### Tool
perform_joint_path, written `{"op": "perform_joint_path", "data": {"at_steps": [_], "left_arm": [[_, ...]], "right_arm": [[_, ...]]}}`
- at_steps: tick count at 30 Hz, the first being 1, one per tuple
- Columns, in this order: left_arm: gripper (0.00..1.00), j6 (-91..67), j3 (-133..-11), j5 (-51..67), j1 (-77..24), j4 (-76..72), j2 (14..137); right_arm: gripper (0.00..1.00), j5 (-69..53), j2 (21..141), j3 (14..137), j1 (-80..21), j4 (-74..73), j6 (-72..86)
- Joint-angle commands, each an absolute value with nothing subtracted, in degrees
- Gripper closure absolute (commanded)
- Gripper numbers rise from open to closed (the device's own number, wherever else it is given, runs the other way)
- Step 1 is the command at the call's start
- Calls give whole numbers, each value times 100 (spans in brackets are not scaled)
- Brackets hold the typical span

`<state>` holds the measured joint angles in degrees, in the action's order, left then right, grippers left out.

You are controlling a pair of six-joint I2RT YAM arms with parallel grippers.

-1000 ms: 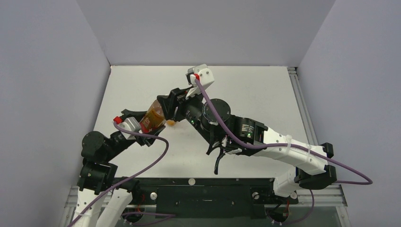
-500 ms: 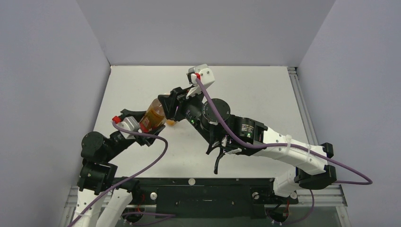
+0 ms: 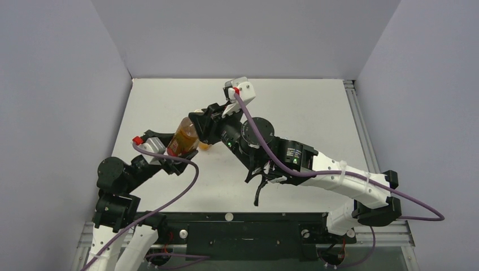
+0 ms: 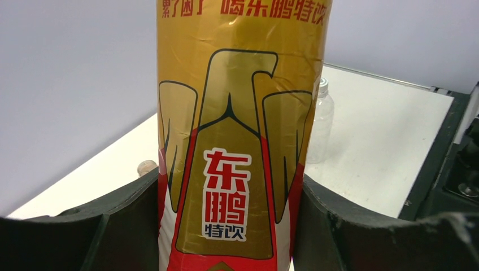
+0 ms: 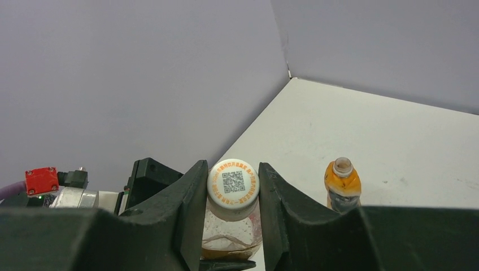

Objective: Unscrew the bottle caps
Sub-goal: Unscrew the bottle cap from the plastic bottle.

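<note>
My left gripper is shut on the reddish-brown bottle, which has a gold and red label; its black fingers press both sides. The top view shows that bottle held tilted above the table, neck pointing toward the right arm. My right gripper is shut on its white cap, printed with a square code, and both pads touch the cap's sides. The orange bottle with a dark label stands uncapped on the table. The clear bottle stands upright with its cap on.
The white table is walled in grey at the back and on both sides. The right arm reaches diagonally across the middle. An orange bit of the uncapped bottle shows under the right wrist. Purple cables loop near both arms.
The right jaws have closed in onto the white cap. The held bottle and the left gripper have barely moved; the left grip is unchanged.
</note>
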<state>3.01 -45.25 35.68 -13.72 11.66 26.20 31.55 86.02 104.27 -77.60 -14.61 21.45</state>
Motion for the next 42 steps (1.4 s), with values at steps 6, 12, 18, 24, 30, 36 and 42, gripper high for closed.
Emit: {"op": "perform_joint_path", "data": {"at_steps": [6,12,18,24,30,36,42], "left_arm": [[100,-1686,-4949,5173,-1347,333,2791],[100,-3105,-5361,6412,-1355,-271,3229],[100,-3274,-5347,6492,-1399,-292,3152],[100,-2934,-5384,6390,-1400,-91,3183],[100,-1670,-5246,5442,-1401,452,3116],[100,332,-4675,3824,-1401,457,2722],[100,1469,-4310,2984,-1402,221,2512]], "right_arm": [[100,15,7349,9198,-7384,-150,1448],[100,-1889,6612,8627,-7029,576,1549],[87,-2411,6490,8500,-6961,599,1567],[60,-1945,6684,8653,-6969,349,1560],[29,251,6546,8739,-7042,199,1571],[27,2286,6937,9142,-7580,-159,1375],[26,3263,8243,10978,-7903,-1547,1441]]}}
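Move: The right fingers already pinch the bottle cap right at their pads; the bottle's body slopes away about 3 cm ahead, 3 cm left and 9 cm below. From the left hand, which grips that body, the cap is some 4 cm back, 4 cm right and 12 cm up. From the right hand, the standing orange bottle is about 20 cm ahead, 2 cm left and 38 cm down, and a clear bottle 10 cm ahead, 20 cm right and 39 cm down. Right fingers keep their pinch on the cap as both hands draw back about 10 cm and rise slightly, the right turning counter-clockwise some 40 degrees, the left with the bottle clockwise almost as far. There the right opens wide and lets go; both hands swing forward again and turn back, the left nearly to its start, the right climbing away above the cap. ##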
